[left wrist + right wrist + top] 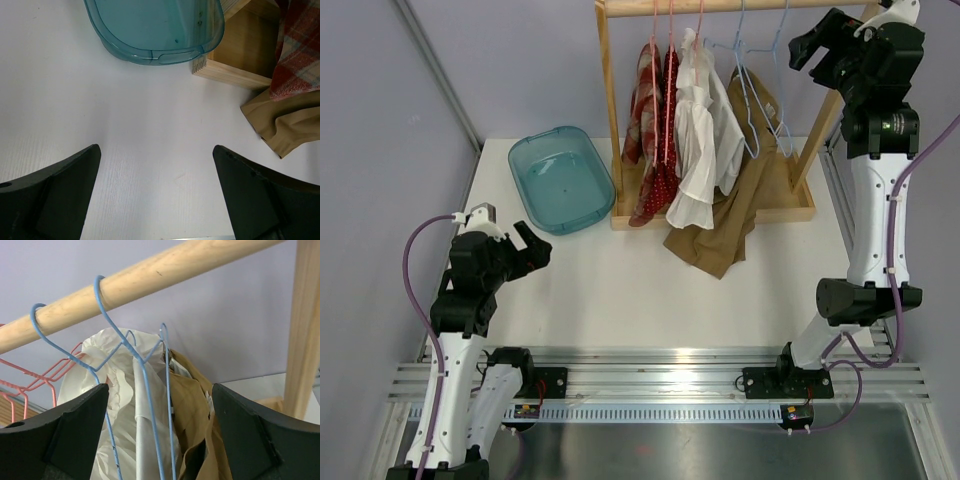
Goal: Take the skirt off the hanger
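Observation:
A wooden rack [705, 8] holds several garments on pink and blue wire hangers. A tan skirt-like garment [745, 190] hangs at the right on a blue hanger [782, 70], and its lower end spills over the rack base onto the table. Left of it hang a white ruffled top [702, 140] and two red garments [650, 120]. My right gripper [812, 48] is open and empty, high up by the rod's right end. In the right wrist view the blue hangers [120, 325] and the tan garment [200, 405] lie between its fingers. My left gripper [528, 248] is open and empty, well above the table.
A teal plastic bin [558, 180] stands left of the rack and shows in the left wrist view [155, 30]. The rack's wooden base [235, 65] and right upright [302, 325] are near. A plaid hem [295, 55] and the tan hem [285, 125] lie right of my left gripper.

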Controlling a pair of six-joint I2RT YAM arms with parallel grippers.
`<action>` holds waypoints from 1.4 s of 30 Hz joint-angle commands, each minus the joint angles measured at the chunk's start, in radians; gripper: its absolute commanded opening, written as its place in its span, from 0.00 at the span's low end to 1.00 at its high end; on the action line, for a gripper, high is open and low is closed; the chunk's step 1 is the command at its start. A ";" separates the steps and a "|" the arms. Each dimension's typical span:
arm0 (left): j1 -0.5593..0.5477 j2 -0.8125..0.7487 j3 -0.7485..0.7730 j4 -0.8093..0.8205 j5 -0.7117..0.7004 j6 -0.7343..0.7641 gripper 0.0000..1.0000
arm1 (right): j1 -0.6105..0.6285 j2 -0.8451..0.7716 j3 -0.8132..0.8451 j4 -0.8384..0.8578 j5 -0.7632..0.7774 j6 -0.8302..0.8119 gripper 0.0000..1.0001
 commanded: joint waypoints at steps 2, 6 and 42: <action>-0.005 -0.001 0.001 0.030 0.015 0.002 0.99 | 0.045 0.103 0.108 -0.023 -0.084 0.023 0.90; -0.005 -0.003 -0.001 0.031 0.013 0.002 0.99 | 0.077 0.164 0.151 -0.061 -0.098 0.026 0.84; -0.933 0.742 1.022 0.297 -0.067 0.265 0.99 | 0.111 -0.302 -0.191 -0.062 0.017 0.006 0.00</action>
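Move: The blue hanger carrying the brown skirt has its near arm about 6 cm ahead of the right hand, 7 cm left and 9 cm below. The skirt's middle is roughly 12 cm ahead, 9 cm left and 27 cm below. The next blue hanger is some 13 cm left and 8 cm ahead, 10 cm below; the white dress 20 cm left, 10 cm ahead, 20 cm below. From the left hand, that near arm is about 30 cm ahead, 47 cm right and 22 cm above. Down, left and forward goes the right hand, about 12 cm in all, to the nearest blue hanger; its open fingers shut on the near arm. Still pinching, it draws back some 13 cm and rises about 6 cm. Late on, the open left hand sweeps quickly up and right towards the skirt, its wrist lifting the fingers towards level and turning clockwise. ##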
